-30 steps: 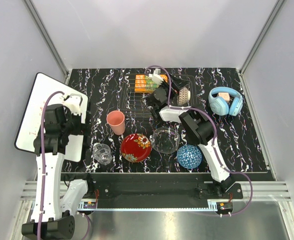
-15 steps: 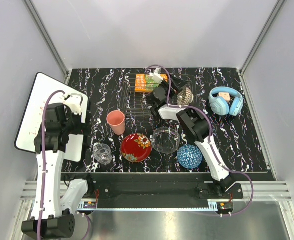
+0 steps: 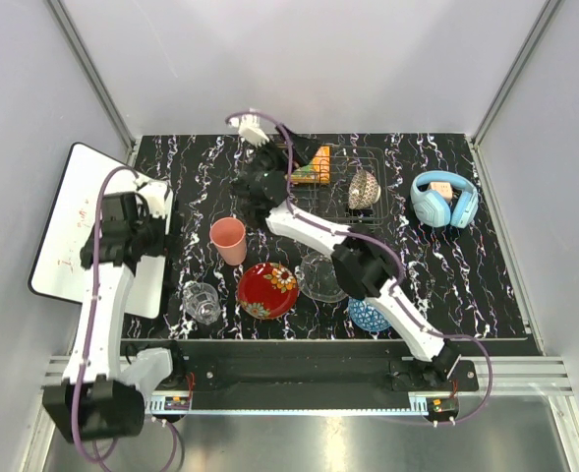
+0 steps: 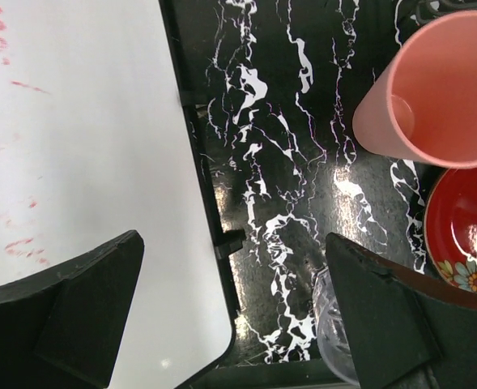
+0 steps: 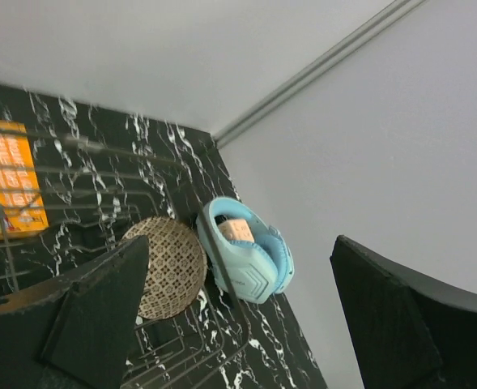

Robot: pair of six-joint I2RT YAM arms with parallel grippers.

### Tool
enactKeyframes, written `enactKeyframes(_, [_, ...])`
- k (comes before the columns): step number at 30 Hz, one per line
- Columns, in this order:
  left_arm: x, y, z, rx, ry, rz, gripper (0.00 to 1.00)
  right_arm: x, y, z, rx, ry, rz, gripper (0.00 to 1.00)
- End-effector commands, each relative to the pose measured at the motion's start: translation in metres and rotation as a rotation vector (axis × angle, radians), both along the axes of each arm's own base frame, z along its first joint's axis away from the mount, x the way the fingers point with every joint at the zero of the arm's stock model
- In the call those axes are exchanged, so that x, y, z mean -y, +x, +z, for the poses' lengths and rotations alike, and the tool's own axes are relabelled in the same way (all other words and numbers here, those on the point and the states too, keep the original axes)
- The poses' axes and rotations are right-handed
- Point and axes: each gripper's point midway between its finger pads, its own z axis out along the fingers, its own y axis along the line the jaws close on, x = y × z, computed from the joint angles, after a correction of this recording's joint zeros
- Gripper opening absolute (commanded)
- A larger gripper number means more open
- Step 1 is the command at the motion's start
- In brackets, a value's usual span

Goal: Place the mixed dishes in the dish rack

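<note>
The dish rack (image 3: pixel 353 214) (image 5: pixel 169 356) lies at the back of the table. A small beige patterned bowl (image 3: pixel 364 189) (image 5: pixel 167 263) stands on edge in it. In front of the rack are a pink cup (image 3: pixel 228 239) (image 4: pixel 436 89), a small clear glass cup (image 3: pixel 201 302) (image 4: pixel 331 332), a red floral bowl (image 3: pixel 266 290) (image 4: pixel 465 243), a clear bowl (image 3: pixel 318 280) and a blue patterned bowl (image 3: pixel 368 313), which the right arm partly hides. My right gripper (image 3: pixel 287 165) (image 5: pixel 238 324) is open and empty, raised over the rack's left end. My left gripper (image 3: pixel 156 241) (image 4: pixel 230 324) is open and empty, left of the pink cup.
A flat white board (image 3: pixel 73 221) (image 4: pixel 76 162) lies at the left table edge under my left arm. An orange-green box (image 3: pixel 317 167) (image 5: pixel 7 174) sits in the rack's back. Light-blue headphones (image 3: pixel 444 200) (image 5: pixel 250 251) lie right of the rack. Grey walls close in the table.
My right arm has swung left and up, away from the beige bowl, which stays on edge in the rack. The left arm has shifted slightly.
</note>
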Motion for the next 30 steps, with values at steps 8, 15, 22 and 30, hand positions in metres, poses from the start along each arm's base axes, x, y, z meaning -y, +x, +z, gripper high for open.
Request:
enactKeyframes(8, [0.001,0.05,0.032,0.07,-0.072,0.022,0.99,0.113,-0.208,0.301,0.576,0.993,0.305,1.0])
enactKeyframes(15, [-0.016,0.043,0.036,0.081,-0.057,0.047,0.99,-0.018,-0.183,0.349,0.431,0.674,0.895,1.0])
enactKeyframes(22, [-0.029,0.037,0.036,0.08,-0.062,0.069,0.99,-0.01,-0.107,0.295,0.202,0.898,1.018,1.0])
enactKeyframes(30, [-0.024,0.034,0.036,0.071,-0.093,0.069,0.99,0.088,-0.079,0.127,0.008,1.307,0.647,0.98])
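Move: The patterned bowl that the right hand has just left stands in the dish rack, about level with that hand front to back, some 13 cm to its right and 18 cm below. The orange packet lies about 14 cm ahead of the hand and 5 cm to its left, the blue headphones roughly 38 cm to its right and 2 cm ahead, both about 26 cm lower. From the left hand the patterned bowl is some 20 cm ahead, 48 cm right and 9 cm lower. The patterned bowl is left alone as the open, empty right hand swings up about 40 cm, back and somewhat right, loops forward with an initial leftward swing, and comes down steeply some 30 cm, ending high over the rack. It rolls its left side up and turns counter-clockwise, pointing nearly forward. The open left hand edges forward, then left, about 3 cm each. ##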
